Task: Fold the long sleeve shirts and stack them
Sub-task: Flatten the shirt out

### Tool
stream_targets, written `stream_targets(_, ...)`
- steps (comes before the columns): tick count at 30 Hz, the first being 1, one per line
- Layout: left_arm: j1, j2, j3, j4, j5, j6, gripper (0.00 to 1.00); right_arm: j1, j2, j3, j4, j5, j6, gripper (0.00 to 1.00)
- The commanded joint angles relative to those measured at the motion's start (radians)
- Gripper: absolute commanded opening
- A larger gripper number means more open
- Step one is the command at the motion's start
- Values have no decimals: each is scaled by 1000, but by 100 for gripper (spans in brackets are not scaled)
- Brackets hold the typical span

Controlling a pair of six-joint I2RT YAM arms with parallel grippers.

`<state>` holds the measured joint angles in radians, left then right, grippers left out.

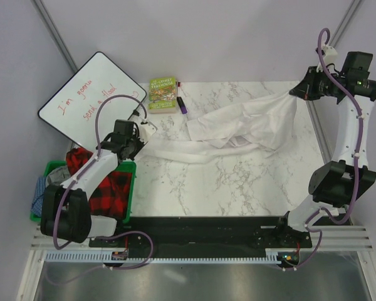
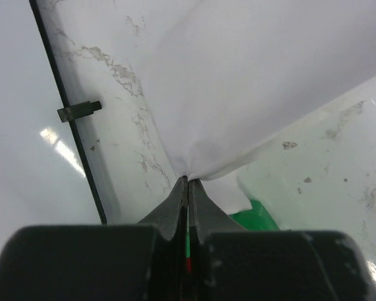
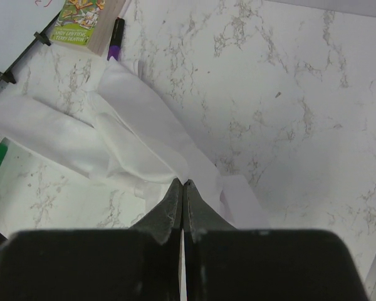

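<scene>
A white long sleeve shirt [image 1: 238, 125] lies stretched and rumpled across the back of the marble table, one sleeve trailing left. My left gripper [image 1: 145, 127] is shut on the sleeve end at the table's left edge; in the left wrist view its tips [image 2: 188, 177] pinch the white cloth [image 2: 250, 75]. My right gripper [image 1: 296, 93] is shut on the shirt's far right corner and holds it lifted. In the right wrist view its tips [image 3: 183, 182] pinch the cloth [image 3: 138, 138], which hangs down toward the table.
A whiteboard [image 1: 88, 100] leans at the back left. A green book [image 1: 163, 93] and a purple marker [image 1: 182, 105] lie at the back edge. A green bin [image 1: 53, 169] on the left holds red plaid cloth [image 1: 116, 185] and blue cloth [image 1: 37, 194].
</scene>
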<state>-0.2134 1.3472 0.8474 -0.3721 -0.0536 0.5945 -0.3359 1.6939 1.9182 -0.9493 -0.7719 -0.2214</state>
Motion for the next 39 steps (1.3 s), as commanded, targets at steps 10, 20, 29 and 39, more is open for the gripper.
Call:
stream_targets(10,25,-545,145,-491,581,113,2,9,-47,159,56,48,60,0)
stream_targets(20,-148,-343,38,-466,475,173,2,78,10,188,147,14,186,0)
stream_targets(29,-155,120,179,-29,145,-37,2,97,81,301,233,3,286,0)
stream_targets(39,-54,141,349,-186,538,-30,57,144,40,246,262,-89,363,0)
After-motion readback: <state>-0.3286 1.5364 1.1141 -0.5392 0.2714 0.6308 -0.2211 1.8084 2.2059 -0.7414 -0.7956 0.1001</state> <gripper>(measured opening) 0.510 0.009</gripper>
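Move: Both grippers already pinch the shirt. Clear marble for the left end is some 10 cm right of the left gripper, 1 cm ahead and 7 cm below; the basket is about 22 cm left and 15 cm back of that gripper, the whiteboard 20 cm left and 27 cm ahead. From the right gripper, high over the table, the shirt's middle is about 17 cm left, 4 cm ahead and 30 cm below; the loose sleeve end lies some 19 cm farther left, level with it. Flick the left gripper up about 16 cm while drawing it back towards the basket side and rightward, then drop it just as far and sweep forward some 13 cm low over the marble, turning clockwise, and open the fingers at the end to release the shirt. Meanwhile keep the right grip shut and raise it, easing forward and left, fingers tilting up. ##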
